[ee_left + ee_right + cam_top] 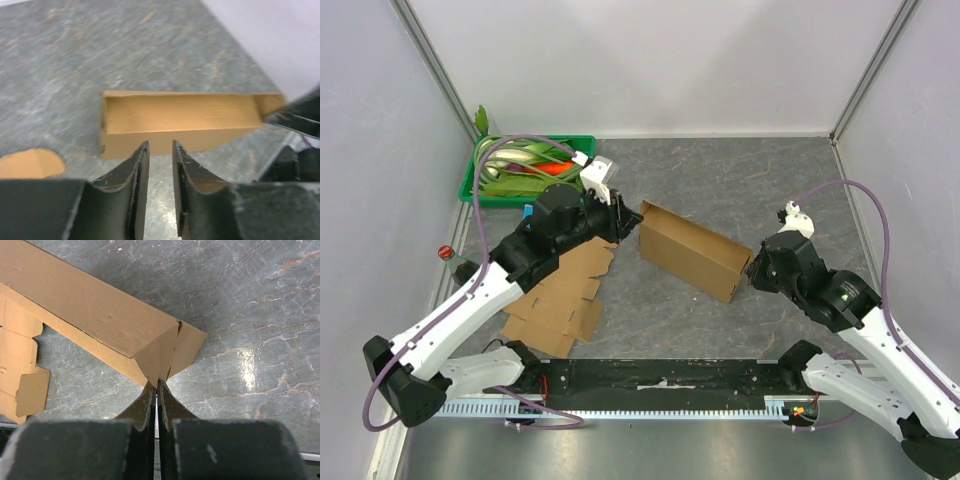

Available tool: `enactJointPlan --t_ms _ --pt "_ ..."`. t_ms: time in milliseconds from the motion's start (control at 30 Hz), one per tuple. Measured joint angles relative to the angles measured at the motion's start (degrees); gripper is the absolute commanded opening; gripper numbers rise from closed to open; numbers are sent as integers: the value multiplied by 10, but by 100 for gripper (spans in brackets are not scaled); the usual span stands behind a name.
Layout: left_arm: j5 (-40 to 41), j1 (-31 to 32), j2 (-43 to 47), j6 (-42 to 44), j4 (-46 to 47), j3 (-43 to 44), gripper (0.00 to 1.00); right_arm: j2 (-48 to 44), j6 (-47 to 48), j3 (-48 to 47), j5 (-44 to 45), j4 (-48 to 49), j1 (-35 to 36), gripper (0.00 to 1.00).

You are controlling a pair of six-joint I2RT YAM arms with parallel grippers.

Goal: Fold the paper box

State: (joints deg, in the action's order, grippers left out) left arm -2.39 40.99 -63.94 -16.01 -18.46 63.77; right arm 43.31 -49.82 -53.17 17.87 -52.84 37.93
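The paper box (692, 250) is a long brown cardboard tray, open on top, lying slantwise mid-table. My right gripper (752, 272) is shut on its near right end; in the right wrist view the fingertips (156, 382) pinch the folded corner of the paper box (90, 310). My left gripper (623, 215) hovers at the box's far left end. In the left wrist view it (160, 145) is open with a narrow gap and nothing between the fingers, just short of the long side wall of the paper box (180, 117).
Flat die-cut cardboard blanks (565, 295) lie left of the box, under the left arm. A green tray (525, 170) holding greenish and red items stands at the back left. White walls enclose the table on three sides.
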Motion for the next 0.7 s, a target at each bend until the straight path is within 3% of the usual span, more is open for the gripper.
enactJointPlan --t_ms 133,267,500,700 --pt "-59 31 3 -38 78 -36 15 4 14 0 0 0 0 11" --pt "-68 111 -74 -54 154 -42 11 9 21 0 2 -4 0 20" --pt "-48 187 -138 -69 227 -59 8 27 37 -6 10 -27 0 29" --pt "-12 207 -157 -69 277 -60 8 30 56 -30 28 -48 0 35"
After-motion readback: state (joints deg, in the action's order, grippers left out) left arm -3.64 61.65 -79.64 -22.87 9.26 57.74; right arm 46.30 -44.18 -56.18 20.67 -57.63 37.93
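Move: For my left hand, the box's right end flap is about 25 cm to the right, 8 cm back and some 9 cm lower. The box's left end is 6 cm ahead, 2 cm right and 10 cm down, and its middle 13 cm right, level fore-and-aft, 15 cm down. The flat cardboard lies 16 cm left, 8 cm back, 27 cm down. My right fingers are shut at the flap, its middle only 2 cm ahead and 2 cm left. I swing my left hand about 16 cm to the right and 8 cm back, dropping near 5 cm midway, along the box's near side towards the right end flap, turning clockwise some 20 degrees while the fingers close nearly shut. My right hand stays by the flap, opens its fingers about a third and eases a centimetre or two to the right, dipping slightly and rising again. ##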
